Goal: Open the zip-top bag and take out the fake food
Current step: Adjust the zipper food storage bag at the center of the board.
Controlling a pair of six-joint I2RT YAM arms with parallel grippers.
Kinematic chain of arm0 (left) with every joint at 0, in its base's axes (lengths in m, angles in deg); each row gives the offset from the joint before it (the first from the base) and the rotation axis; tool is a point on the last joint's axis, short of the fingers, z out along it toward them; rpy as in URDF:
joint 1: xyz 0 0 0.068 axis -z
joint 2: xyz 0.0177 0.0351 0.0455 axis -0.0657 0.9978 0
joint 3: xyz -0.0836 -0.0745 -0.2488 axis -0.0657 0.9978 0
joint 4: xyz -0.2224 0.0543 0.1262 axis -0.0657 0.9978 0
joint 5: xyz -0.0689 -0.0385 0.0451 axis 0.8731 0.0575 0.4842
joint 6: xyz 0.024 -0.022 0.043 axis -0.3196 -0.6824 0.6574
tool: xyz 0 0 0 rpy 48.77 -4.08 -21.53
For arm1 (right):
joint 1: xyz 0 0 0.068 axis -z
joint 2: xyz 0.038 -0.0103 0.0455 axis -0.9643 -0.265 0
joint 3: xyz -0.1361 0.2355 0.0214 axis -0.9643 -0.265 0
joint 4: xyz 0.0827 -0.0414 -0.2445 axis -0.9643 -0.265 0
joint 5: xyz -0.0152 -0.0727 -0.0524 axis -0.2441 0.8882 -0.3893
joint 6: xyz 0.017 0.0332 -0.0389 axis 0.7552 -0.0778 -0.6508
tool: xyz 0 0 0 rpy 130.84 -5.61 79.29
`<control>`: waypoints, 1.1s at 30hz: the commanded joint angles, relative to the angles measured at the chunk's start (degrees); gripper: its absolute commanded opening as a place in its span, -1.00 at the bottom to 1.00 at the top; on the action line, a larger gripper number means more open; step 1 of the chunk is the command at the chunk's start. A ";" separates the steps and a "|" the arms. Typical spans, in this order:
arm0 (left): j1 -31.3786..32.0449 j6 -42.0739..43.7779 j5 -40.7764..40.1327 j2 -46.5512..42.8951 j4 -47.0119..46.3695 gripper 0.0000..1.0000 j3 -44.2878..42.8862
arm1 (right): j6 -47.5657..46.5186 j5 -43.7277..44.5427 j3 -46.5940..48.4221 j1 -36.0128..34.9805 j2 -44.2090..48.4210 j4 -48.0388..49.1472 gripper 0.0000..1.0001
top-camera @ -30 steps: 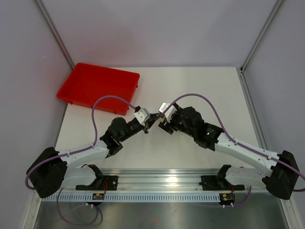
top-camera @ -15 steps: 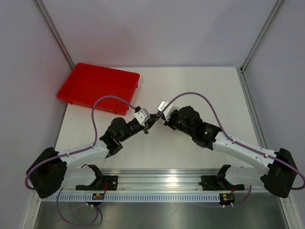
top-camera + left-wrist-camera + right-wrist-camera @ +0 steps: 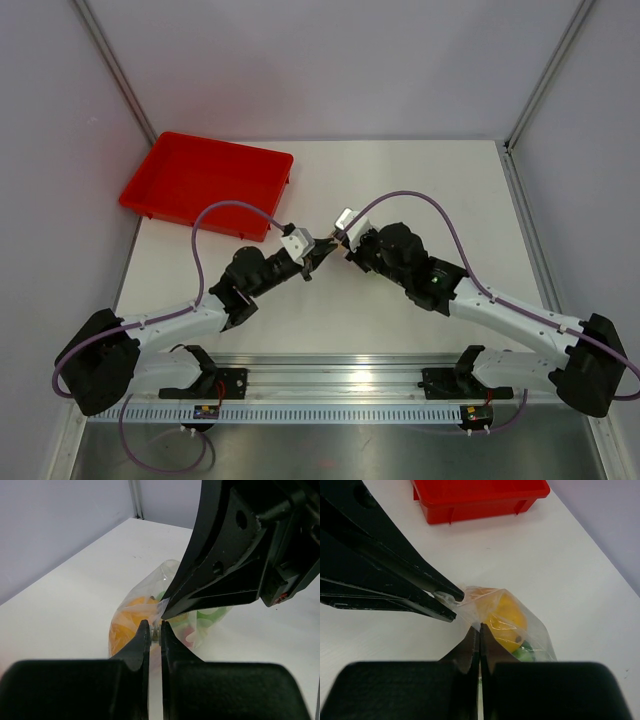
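The clear zip-top bag [image 3: 512, 617] hangs between my two grippers above the table; it also shows in the left wrist view [image 3: 145, 605]. Inside it I see a round yellow piece [image 3: 507, 622], green pieces [image 3: 212, 615] and some pink. My left gripper [image 3: 155, 630] is shut on one lip of the bag's top edge. My right gripper [image 3: 480, 632] is shut on the other lip, close beside it. In the top view the two grippers meet at the table's middle, left gripper [image 3: 318, 252], right gripper [image 3: 338, 243], and hide the bag.
The red tray [image 3: 207, 182] stands at the far left of the table and looks empty; its front wall shows in the right wrist view [image 3: 480, 500]. A grey wall runs along the left. White table surface lies under the bag.
My right gripper has moved a little left and forward, closing in on the left gripper's tip. The left arm has barely moved.
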 commanded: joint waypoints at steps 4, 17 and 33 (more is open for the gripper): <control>-0.25 0.56 1.15 0.16 -3.52 -1.00 -0.55 | 2.31 0.64 -0.90 0.27 5.00 5.34 -0.99; -0.25 1.35 0.28 1.40 -0.18 -1.00 -2.40 | 4.34 -1.29 -0.46 0.36 6.67 2.18 -0.99; -0.25 1.88 -0.17 -0.27 -0.53 -1.00 -1.34 | 0.30 -5.25 -0.20 0.27 4.39 4.29 0.03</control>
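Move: The right fingers already pinch the bag's upper edge, some 4 cm to the right of the left fingertips, with the bag's filled body about 3 cm ahead and 8 cm below, roughly in line sideways. The orange food lies about 5 cm ahead, 3 cm left and 6 cm below; the green food about 2 cm ahead, 4 cm right and 9 cm below. From the left hand, which pinches its own bit of edge, the body lies about 3 cm ahead, 5 cm right and 8 cm below. Still pinching the bag's edge, the right hand first draws it up and back by a bit over 1 cm each way, then opens its fingers to about half, lets the edge go and rises on to some 2.5 cm above where it began, tilting only about 5 degrees. The left hand keeps its shut pinch on the bag beside it, shifting up slightly and then dipping about 1 cm, so that it alone holds the bag as the right fingers spread over the film. ##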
